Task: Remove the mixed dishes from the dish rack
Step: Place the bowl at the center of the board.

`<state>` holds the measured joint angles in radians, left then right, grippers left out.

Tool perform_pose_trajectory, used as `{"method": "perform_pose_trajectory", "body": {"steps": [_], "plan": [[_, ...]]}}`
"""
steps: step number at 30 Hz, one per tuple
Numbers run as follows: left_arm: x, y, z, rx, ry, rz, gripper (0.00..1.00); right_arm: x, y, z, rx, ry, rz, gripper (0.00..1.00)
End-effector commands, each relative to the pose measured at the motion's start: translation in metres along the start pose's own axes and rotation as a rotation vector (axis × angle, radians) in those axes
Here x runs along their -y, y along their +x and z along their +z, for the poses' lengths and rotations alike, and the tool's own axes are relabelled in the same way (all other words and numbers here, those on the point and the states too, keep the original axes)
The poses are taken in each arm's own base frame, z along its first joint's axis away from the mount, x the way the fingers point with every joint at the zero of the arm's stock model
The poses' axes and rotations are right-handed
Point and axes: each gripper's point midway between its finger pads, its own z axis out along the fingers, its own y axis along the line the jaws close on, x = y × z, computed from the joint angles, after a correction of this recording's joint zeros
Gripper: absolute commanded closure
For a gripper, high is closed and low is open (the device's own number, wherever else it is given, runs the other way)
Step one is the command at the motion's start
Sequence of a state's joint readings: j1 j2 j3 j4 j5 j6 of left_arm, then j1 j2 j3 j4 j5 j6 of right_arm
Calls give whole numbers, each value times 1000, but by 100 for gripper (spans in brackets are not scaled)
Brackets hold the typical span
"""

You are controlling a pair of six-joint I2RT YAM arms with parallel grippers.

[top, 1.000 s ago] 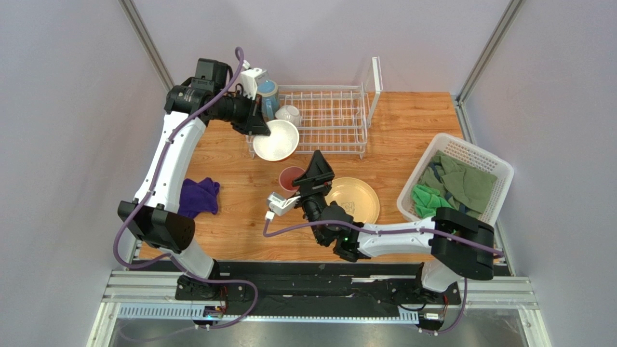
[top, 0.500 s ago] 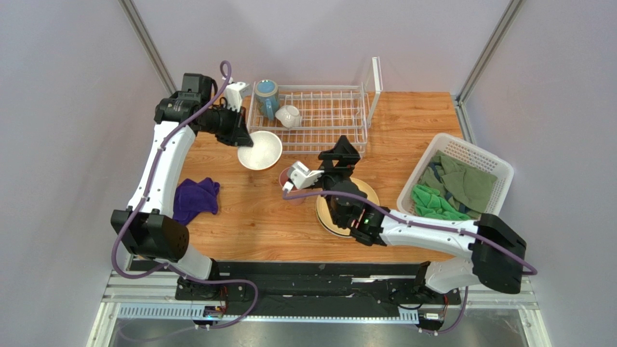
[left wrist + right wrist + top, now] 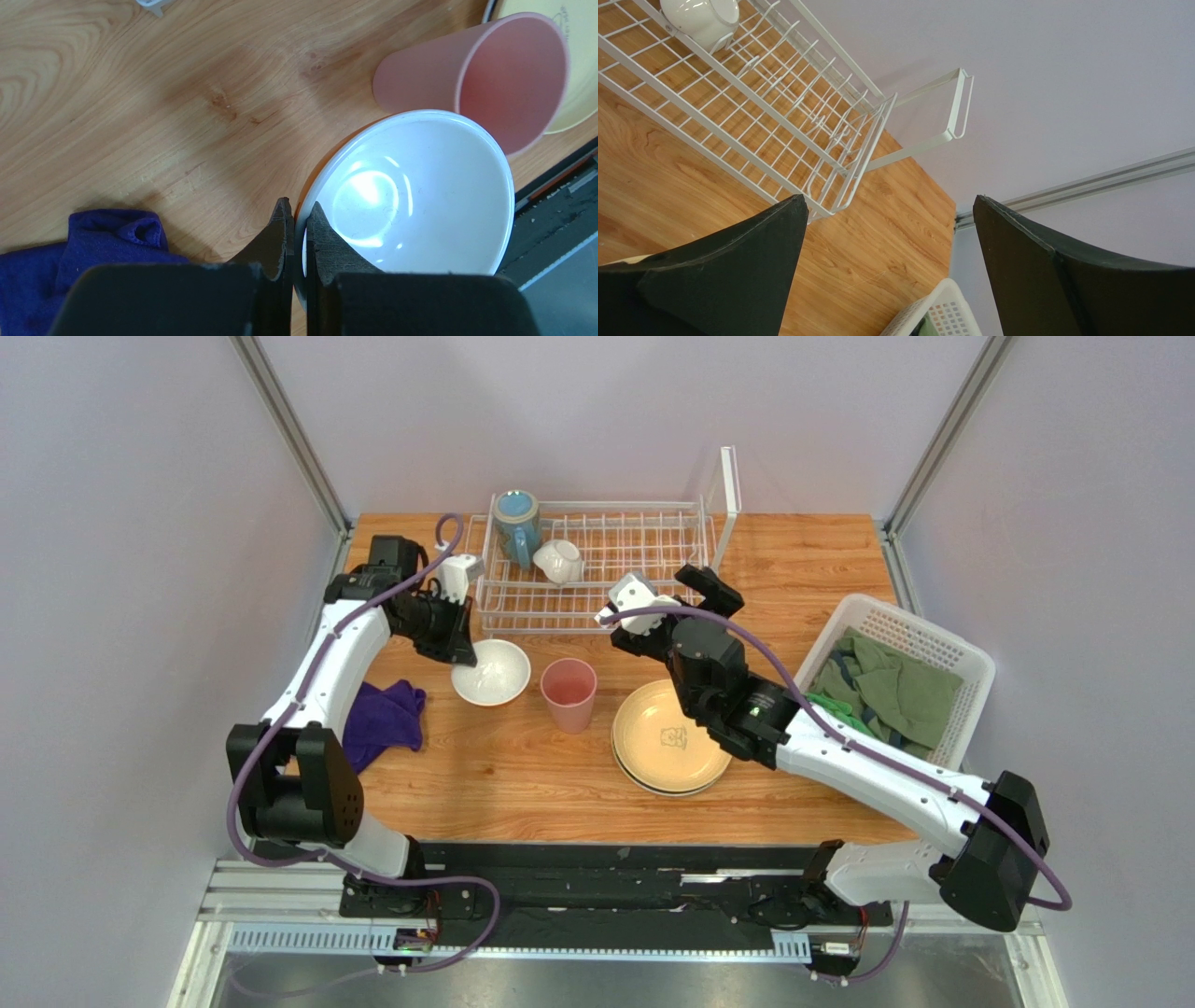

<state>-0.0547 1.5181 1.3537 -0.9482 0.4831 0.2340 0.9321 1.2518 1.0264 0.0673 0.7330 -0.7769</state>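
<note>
My left gripper [image 3: 460, 639] [image 3: 296, 211] is shut on the rim of the orange bowl [image 3: 493, 672] [image 3: 414, 199], white inside, which is still in the air, coming down left of the pink tumbler [image 3: 568, 693] [image 3: 477, 77]. The tumbler stands upright beside the cream-yellow plate [image 3: 673, 738], which lies on a dark-rimmed one. The dish rack [image 3: 617, 574] [image 3: 773, 105] holds the blue mug [image 3: 518, 525] and the small white bowl [image 3: 558, 560] [image 3: 703, 17] at its left end. My right gripper [image 3: 690, 605] [image 3: 891, 210] hovers open and empty by the rack's front right corner.
A purple cloth [image 3: 382, 717] [image 3: 56, 269] lies left of the bowl. The white lattice basket [image 3: 898, 637] [image 3: 941, 315] with green cloths [image 3: 898, 693] stands at the right edge. The rack's tall upright panel [image 3: 728, 497] [image 3: 952, 105] rises at its right end.
My left arm carried the orange bowl from the rack's front left corner down toward the table beside the tumbler. My right arm swung up from the tumbler and plate toward the rack's right end.
</note>
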Motion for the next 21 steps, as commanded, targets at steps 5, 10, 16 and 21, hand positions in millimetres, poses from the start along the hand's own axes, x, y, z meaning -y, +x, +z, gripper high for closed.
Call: {"method": "perform_pose_trajectory", "body": {"steps": [5,10,16,21], "plan": [[-33,1,27,62,-72,43,100,10,3,10,-38,-83,165,4],[-47,8,44,58,-105,31,100,8,3,15,-48,-97,180,4],[-58,12,62,59,-120,15,100,1,4,19,-61,-112,173,4],[-64,20,78,26,-111,-4,100,-2,4,22,-70,-124,164,4]]}}
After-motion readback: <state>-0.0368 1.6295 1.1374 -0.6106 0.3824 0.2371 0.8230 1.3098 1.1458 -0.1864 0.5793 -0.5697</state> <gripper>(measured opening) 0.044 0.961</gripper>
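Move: The left hand holds the bowl by its rim; the patch of board it is headed for lies some 15 cm below, about 3 cm to the right and 1 cm ahead. The pink cup stands roughly 17 cm to the right and 3 cm back; the purple cloth lies about 19 cm left and 5 cm back. From the right hand that patch is some 31 cm left, 2 cm back and 29 cm down. Left hand keeps pinching the bowl's rim, lowering about 9 cm towards the board, curving forward; right hand dips 3 cm. ##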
